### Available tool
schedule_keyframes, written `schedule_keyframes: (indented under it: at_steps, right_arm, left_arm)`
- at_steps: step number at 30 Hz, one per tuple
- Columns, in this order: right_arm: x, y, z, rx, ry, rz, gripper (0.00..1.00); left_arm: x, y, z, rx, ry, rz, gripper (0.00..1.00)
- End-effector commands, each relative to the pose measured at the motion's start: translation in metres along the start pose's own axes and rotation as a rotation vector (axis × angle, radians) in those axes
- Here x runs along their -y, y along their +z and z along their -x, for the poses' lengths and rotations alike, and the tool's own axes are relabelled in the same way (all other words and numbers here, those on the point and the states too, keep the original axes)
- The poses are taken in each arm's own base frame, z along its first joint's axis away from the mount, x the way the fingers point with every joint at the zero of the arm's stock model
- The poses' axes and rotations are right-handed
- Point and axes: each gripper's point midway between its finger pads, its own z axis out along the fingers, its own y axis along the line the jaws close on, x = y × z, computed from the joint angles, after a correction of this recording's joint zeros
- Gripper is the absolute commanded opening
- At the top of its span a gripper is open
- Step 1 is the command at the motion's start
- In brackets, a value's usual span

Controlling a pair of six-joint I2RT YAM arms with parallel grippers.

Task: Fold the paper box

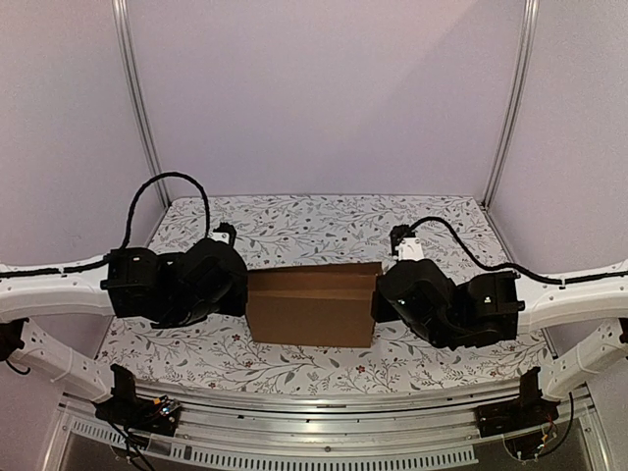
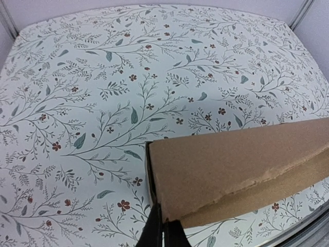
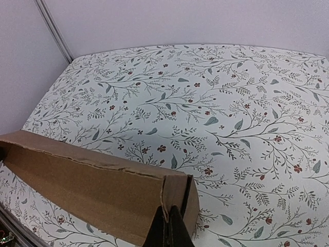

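Observation:
The paper box is plain brown cardboard, open, and is held up above the table between my two arms. My left gripper is shut, its tips against the box's left end. In the left wrist view the black fingertips meet at the near corner of the box. My right gripper is also shut, with its tips at the right end. There the closed gripper touches the end face of the box beside a flap seam. I see the box's thin cardboard pinched between each pair of fingers.
A floral-patterned cloth covers the table. White walls with aluminium posts close in the back and both sides. A metal rail runs along the near edge by the arm bases.

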Motion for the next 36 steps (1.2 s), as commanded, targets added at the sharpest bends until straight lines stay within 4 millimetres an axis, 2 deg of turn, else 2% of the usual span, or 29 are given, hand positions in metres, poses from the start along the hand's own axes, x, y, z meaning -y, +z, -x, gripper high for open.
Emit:
schedule_keyframes:
  at_steps: [1, 10, 14, 16, 18, 19, 21, 22, 24, 28, 36]
  right_arm:
    - [-0.010, 0.001, -0.084, -0.221, -0.108, 0.062, 0.00]
    - [-0.011, 0.001, -0.115, -0.250, -0.115, 0.047, 0.00]
    - [-0.012, 0.000, -0.112, -0.238, -0.107, 0.049, 0.02]
    - [-0.014, -0.003, -0.102, -0.213, -0.107, 0.052, 0.11]
    - [-0.015, -0.007, -0.089, -0.185, -0.115, 0.052, 0.15]
    - [-0.016, -0.010, -0.081, -0.170, -0.127, 0.053, 0.22]
    - [-0.016, -0.015, -0.069, -0.146, -0.143, 0.049, 0.44]
    - [-0.017, -0.017, -0.063, -0.138, -0.157, 0.050, 0.51]
    - [-0.018, -0.023, -0.051, -0.120, -0.175, 0.058, 0.59]
    - [-0.023, -0.035, -0.029, -0.093, -0.210, 0.088, 0.64]
    - [-0.043, -0.060, 0.031, 0.002, -0.280, 0.132, 0.68]
  left_arm:
    - [0.002, 0.003, -0.044, -0.146, 0.094, -0.032, 0.00]
    - [0.002, 0.002, -0.044, -0.146, 0.084, -0.036, 0.00]
    - [0.001, 0.002, -0.045, -0.146, 0.081, -0.036, 0.00]
    - [0.001, 0.002, -0.044, -0.143, 0.080, -0.035, 0.00]
    - [0.000, 0.002, -0.044, -0.141, 0.079, -0.034, 0.00]
    - [-0.001, 0.001, -0.044, -0.139, 0.079, -0.031, 0.00]
    - [-0.002, 0.001, -0.043, -0.135, 0.077, -0.031, 0.00]
    - [-0.003, 0.000, -0.043, -0.133, 0.078, -0.028, 0.00]
    - [-0.004, 0.000, -0.042, -0.128, 0.076, -0.024, 0.00]
    - [-0.004, -0.001, -0.040, -0.124, 0.075, -0.022, 0.00]
    - [-0.001, 0.001, -0.039, -0.125, 0.078, -0.014, 0.00]
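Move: The right gripper is already shut on the near right corner of the box's top panel. The middle of the box lies about 15 cm to its left, some 4 cm ahead and 5 cm below, with the left gripper about 31 cm to its left, level fore and aft and in height. The left gripper is shut on the panel's left corner, with the box's middle roughly 16 cm to its right, 4 cm ahead and 5 cm below. Keep the left gripper pinching its corner, nearly in place. Draw the closed right gripper back and down, about 2 cm each way, with the box's right corner, then open it about two thirds to let go. Back off a little farther while easing left and turning the hand some 10 degrees counter-clockwise, and finish by rising about 3 cm, clear of the cardboard. ##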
